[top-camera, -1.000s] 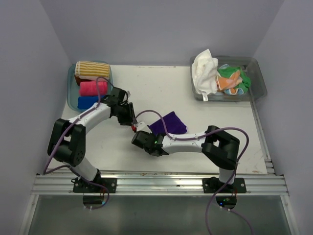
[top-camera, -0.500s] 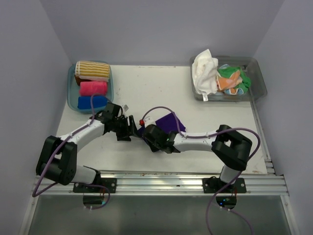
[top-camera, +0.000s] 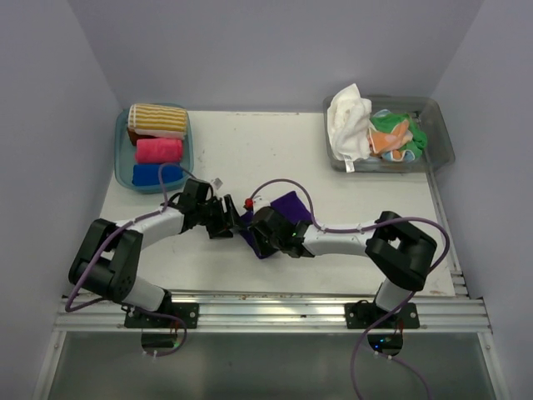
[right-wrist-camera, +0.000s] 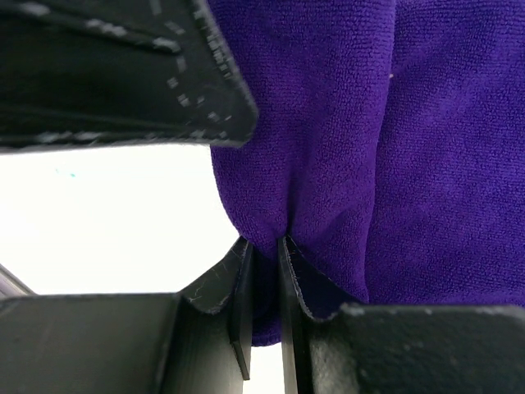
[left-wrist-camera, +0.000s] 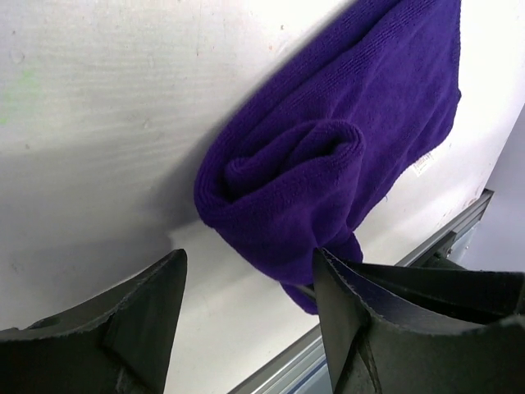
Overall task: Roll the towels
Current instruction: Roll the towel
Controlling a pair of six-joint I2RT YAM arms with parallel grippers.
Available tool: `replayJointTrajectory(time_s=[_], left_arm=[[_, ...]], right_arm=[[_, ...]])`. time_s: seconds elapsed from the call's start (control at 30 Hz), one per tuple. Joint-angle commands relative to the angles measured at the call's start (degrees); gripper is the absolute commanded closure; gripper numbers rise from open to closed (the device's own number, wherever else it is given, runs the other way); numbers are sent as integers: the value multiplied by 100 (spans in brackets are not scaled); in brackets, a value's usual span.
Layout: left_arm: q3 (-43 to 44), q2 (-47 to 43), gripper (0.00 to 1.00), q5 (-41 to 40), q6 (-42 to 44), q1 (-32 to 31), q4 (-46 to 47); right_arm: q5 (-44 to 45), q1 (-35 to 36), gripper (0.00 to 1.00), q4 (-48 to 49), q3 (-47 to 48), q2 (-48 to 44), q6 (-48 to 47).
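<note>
A purple towel [top-camera: 290, 206] lies mid-table, its near-left end curled into a loose roll [left-wrist-camera: 303, 172]. My right gripper [top-camera: 256, 233] is shut on a fold at that end, and the cloth bunches between its fingers [right-wrist-camera: 264, 246]. My left gripper [top-camera: 233, 218] stands open right beside the roll with nothing between its fingers [left-wrist-camera: 246, 275], and one of its fingers [right-wrist-camera: 123, 74] shows close above in the right wrist view. Striped [top-camera: 156, 118], pink [top-camera: 158, 150] and blue [top-camera: 152, 173] towels lie rolled in the left tub.
A blue tub [top-camera: 122, 167] sits at the back left. A clear tub [top-camera: 441, 137] at the back right holds loose white [top-camera: 348, 125], green [top-camera: 416, 133] and orange [top-camera: 390, 140] towels. The table's metal front rail [top-camera: 275, 312] runs along the near edge.
The left gripper came down and right to the towel's left end and opened wider. The right gripper stayed nearly in place at the towel and closed on its edge.
</note>
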Motion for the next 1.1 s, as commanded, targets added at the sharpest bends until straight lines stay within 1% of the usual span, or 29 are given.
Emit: replayJointTrajectory(time_s=[0.0,0.1,0.17,0.27,0.37,0.4,0.47,0.6,0.63,0.67,0.7,0.73,0.77,0.8,0.87,0.9,0.97,1.0,1.07], left_arm=[[74,146,34,134,-171,-12,699],[74,269,36,143,-294,-12,831],[117,375,36,187,-373,-12,1129],[161,489,37,117,-470,-12,1218],[293,638,47,29,-470,-12,1034],[320,648,53,11,-470,-12,998],[320,622,56,-41,-470,-12,954],[364,621,57,-85,-522,-20,945],[399,630,58,-103,-566,-20,945],[434,674,67,-208,-601,-20,632],[469,691,73,-278,-628,-20,525],[521,718,78,-314,-680,-20,454],[548,744,86,-340,-715,-20,349],[566,753,90,-367,-742,-20,287],[654,779,96,-367,-804,-20,85],[689,788,97,-358,-804,-20,14],[768,788,100,-349,-821,-29,-161],[777,788,100,-358,-821,-29,-197],[803,788,100,-367,-830,-29,-293]], right_arm=[[-267,-9,100,-44,-138,-175,86],[-285,-52,100,-88,-156,-219,60],[-293,-70,100,-105,-173,-263,33],[-302,-79,100,-123,-200,-316,24],[-276,-79,100,-114,-235,-351,33],[-267,-88,100,-123,-244,-377,24],[-267,-88,100,-114,-252,-386,24],[-267,-97,100,-158,-217,-369,-20],[-276,-88,100,-167,-200,-378,-46],[-293,-88,100,-193,-200,-378,-46],[-311,-88,100,-211,-200,-386,-55],[-285,-88,98,-237,-208,-421,-81],[-241,-88,92,-333,-208,-448,-90],[-189,-79,79,-386,-208,-474,-99],[-30,-79,68,-526,-191,-597,-143],[22,-53,60,-579,-182,-632,-160],[110,-26,54,-711,-86,-747,-187],[93,-26,48,-738,-42,-773,-195],[93,-9,46,-808,107,-817,-239]])
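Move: The curled left corner of the purple towel lies about 3 cm ahead of the left fingertips, 2 cm to their right and 1 cm below. The right fingers already hold its near corner, about 5 cm back and 6 cm right of the left fingertips. From the right hand, the left corner is some 7 cm ahead and 4 cm left. The blue towel in the tray sits about 13 cm ahead and 21 cm left of the left hand. Bring the open left gripper about 2.5 cm forward, slightly right and down, onto the curled left corner of the purple towel, then stop and close the fingers to pinch it. Keep the right fingers shut on the near corner meanwhile, easing slightly right; once the left grip has closed, open them and draw off right, up and a little back, about 2 cm. ##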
